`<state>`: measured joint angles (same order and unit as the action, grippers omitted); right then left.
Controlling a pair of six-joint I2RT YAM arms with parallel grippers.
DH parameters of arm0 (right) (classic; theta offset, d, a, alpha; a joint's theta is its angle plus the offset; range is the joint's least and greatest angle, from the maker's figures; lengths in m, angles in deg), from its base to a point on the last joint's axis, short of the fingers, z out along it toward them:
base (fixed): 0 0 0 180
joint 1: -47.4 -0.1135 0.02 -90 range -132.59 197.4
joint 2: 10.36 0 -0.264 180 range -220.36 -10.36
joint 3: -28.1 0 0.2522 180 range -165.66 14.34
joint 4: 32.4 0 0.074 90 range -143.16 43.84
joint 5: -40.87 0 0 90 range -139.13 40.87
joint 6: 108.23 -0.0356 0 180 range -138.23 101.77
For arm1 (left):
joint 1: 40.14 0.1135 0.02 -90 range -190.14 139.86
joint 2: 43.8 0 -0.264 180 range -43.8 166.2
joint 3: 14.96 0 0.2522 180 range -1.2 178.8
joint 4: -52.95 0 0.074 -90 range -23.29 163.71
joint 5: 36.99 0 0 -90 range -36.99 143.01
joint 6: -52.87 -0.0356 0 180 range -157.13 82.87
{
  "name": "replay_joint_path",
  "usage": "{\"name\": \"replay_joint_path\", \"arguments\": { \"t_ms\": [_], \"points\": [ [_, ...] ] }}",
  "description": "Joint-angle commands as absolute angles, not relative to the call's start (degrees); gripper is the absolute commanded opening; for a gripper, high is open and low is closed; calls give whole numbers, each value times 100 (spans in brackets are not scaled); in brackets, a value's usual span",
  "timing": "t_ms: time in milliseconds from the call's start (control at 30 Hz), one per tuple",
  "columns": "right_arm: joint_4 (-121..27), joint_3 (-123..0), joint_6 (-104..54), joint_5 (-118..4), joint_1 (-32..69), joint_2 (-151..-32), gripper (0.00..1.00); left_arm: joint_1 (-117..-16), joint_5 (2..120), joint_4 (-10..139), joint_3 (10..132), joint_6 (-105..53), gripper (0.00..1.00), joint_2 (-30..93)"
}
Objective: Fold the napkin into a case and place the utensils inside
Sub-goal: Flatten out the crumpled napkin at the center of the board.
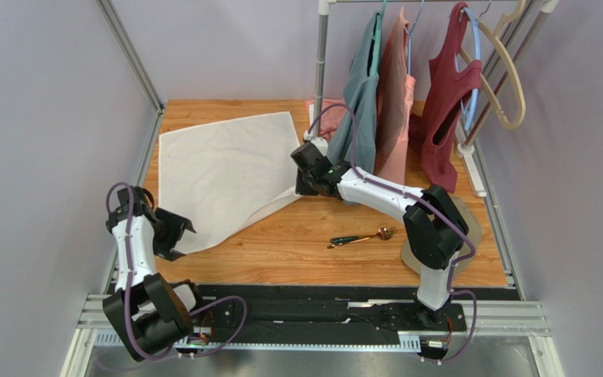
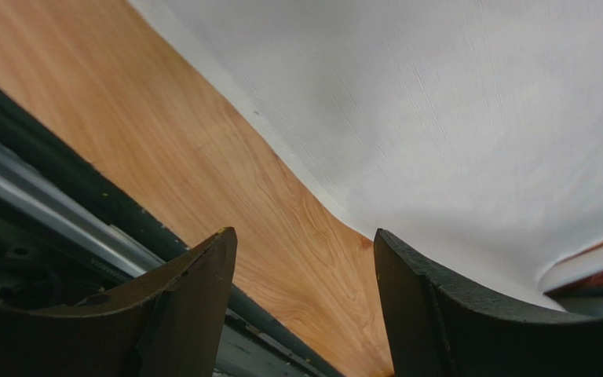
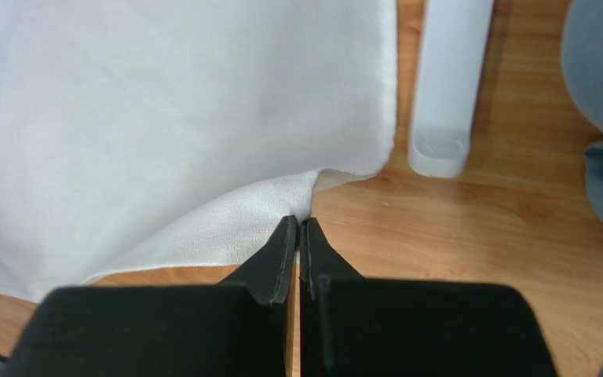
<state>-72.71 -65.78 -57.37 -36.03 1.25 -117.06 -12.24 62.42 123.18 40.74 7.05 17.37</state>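
Note:
The white napkin (image 1: 226,173) lies spread flat on the back left of the wooden table (image 1: 320,251). My right gripper (image 1: 302,190) is at the napkin's right corner; in the right wrist view its fingertips (image 3: 300,221) are shut on that corner of the napkin (image 3: 163,102), which is slightly raised. My left gripper (image 1: 174,234) stands open by the napkin's near corner; in the left wrist view the gripper (image 2: 305,236) holds nothing, with bare wood between the jaws and the napkin (image 2: 454,118) just beyond. The utensils (image 1: 362,236), dark-handled with a gold spoon head, lie apart at the centre right.
A clothes rack (image 1: 321,71) with several hanging garments (image 1: 395,102) stands at the back right; its white foot (image 3: 442,86) lies just right of the napkin's corner. A beige round mat (image 1: 469,228) sits behind the right arm. Grey walls enclose both sides.

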Motion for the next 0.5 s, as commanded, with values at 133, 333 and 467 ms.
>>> {"name": "replay_joint_path", "arguments": {
  "t_ms": [133, 333, 467],
  "points": [
    [-6638, -6617, -5699, -4438, 249, -11785, 0, -78, 4599, 12313, 4274, 1402, 74, 1781],
    [-6559, -6389, -5725, -4640, 311, -11706, 0, 678, 4211, 11849, 4073, 1297, 73, 2070],
    [-6594, -6362, -5734, -4676, 311, -11680, 0, 864, 3931, 11348, 4090, 867, 73, 2493]
  ]
}}
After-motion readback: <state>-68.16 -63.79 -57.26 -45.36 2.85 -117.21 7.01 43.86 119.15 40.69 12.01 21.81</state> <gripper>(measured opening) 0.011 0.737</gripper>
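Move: The near left corner of the napkin, hidden under the left hand, lies roughly 8 cm to that hand's left, 3 cm back and 6 cm down; the napkin's middle is some 15 cm ahead and 12 cm right. The right hand already pinches the napkin's near right corner, about 7 cm above the board. From it, the near end of the white rack foot is about 5 cm right and 2 cm ahead, and the utensils 15 cm right and 12 cm back. The left hand, fingers held open, sweeps about 11 cm left and 5 cm back while sinking some 2 cm, towards the napkin's near left corner and just past its outer side, turning nearly 30 degrees counter-clockwise as the fingers come to point a little to the left. The right hand keeps its closed pinch on the lifted near right corner nearly in place, shifting about 2 cm left with a slight rise and then easing down and a touch back. ##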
